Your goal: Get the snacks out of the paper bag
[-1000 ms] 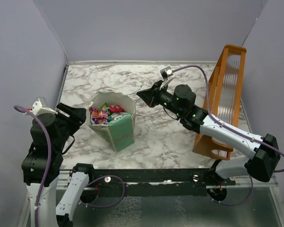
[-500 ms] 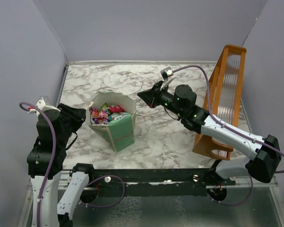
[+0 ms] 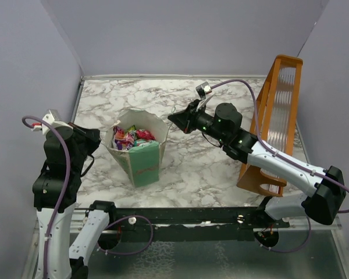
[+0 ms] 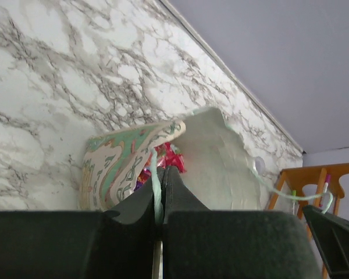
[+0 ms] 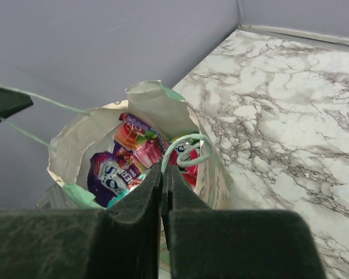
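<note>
The paper bag stands open on the marble table, green outside and white inside. Snacks in purple, pink and red fill it. My left gripper is at the bag's left rim, and the left wrist view shows it shut on a thin pale string handle, with red snacks just beyond. My right gripper is at the bag's right rim. In the right wrist view it is shut on the other string handle, above a purple snack.
An orange wooden rack stands at the right edge of the table, behind my right arm. Grey walls close in the table on the left, back and right. Bare marble lies in front of the bag.
My left gripper has shut on the bag's left string handle. The bag has turned and shifted slightly to the left. My right gripper has stayed shut on its handle.
</note>
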`<control>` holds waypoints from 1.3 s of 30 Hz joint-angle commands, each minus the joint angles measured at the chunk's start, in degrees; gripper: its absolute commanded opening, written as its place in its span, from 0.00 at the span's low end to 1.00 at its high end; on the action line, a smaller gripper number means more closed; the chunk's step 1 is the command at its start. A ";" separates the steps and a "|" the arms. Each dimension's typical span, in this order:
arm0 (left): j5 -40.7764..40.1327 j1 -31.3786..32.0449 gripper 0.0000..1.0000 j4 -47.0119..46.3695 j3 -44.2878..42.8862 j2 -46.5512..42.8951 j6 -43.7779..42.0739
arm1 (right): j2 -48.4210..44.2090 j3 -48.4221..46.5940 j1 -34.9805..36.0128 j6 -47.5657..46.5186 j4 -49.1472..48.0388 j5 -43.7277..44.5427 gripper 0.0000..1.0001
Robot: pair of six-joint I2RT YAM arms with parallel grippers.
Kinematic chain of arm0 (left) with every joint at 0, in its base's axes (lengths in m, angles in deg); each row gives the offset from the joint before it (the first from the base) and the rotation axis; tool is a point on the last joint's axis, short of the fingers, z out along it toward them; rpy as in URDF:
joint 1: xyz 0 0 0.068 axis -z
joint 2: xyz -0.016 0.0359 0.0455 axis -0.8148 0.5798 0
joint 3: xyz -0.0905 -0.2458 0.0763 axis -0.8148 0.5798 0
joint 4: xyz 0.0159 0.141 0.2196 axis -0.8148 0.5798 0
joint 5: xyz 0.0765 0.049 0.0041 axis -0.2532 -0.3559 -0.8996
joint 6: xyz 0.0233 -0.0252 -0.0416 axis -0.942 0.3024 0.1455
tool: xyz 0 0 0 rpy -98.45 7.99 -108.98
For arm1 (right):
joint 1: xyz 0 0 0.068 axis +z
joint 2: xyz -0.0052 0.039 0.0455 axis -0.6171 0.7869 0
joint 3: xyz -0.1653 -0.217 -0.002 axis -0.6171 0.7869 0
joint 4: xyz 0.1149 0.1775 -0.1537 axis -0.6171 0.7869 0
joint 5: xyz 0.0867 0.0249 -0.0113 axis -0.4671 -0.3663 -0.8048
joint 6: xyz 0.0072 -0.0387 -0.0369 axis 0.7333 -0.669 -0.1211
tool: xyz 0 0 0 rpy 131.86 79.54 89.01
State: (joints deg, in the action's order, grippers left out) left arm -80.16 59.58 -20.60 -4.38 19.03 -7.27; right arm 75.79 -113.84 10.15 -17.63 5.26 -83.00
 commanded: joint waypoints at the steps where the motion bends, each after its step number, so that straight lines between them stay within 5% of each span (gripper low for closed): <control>1: -5.62 0.28 0.00 -8.62 -7.94 5.09 -5.14 | -0.51 -2.94 -0.44 -1.37 -0.25 -5.18 0.02; 7: -10.48 0.33 0.00 -12.47 -16.86 10.13 -11.13 | 1.81 -4.26 -0.44 1.54 -1.21 -9.79 0.01; 17: -15.45 0.30 0.00 -20.99 -17.27 11.26 -20.64 | 11.56 -6.13 0.46 11.36 -10.43 -23.88 0.01; 32: 18.95 0.33 0.00 -24.91 -1.98 3.79 -20.50 | 8.11 5.98 1.76 11.11 -9.23 -27.46 0.02; 39: 27.20 0.32 0.00 -21.52 1.70 -0.20 -16.03 | 5.52 9.90 1.85 8.45 -4.20 -27.66 0.08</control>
State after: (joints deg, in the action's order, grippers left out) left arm -62.04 59.84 -37.38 -3.20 21.59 -26.72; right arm 84.01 -105.56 11.72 -6.71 -1.74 -109.25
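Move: Both my hands already grip a handle of the paper bag hanging between them. The snacks inside lie about 10 cm right of my left hand, 3 cm ahead and 12 cm below; the bag's middle is 1 cm ahead, 10 cm right and 17 cm down. From my right hand the snacks are some 14 cm left, 4 cm back and 12 cm lower, and the bag's middle 12 cm left, 6 cm back, 17 cm below. Keeping both handles pinched, I lift my left hand about 8 cm, drifting forward and left, then swing it back right and partly down, turning it some 20 degrees clockwise. Meanwhile I push my right hand left by about 7 cm, then draw it back and down beside the open mouth, ending roughly 9 cm lower and turned counter-clockwise. ##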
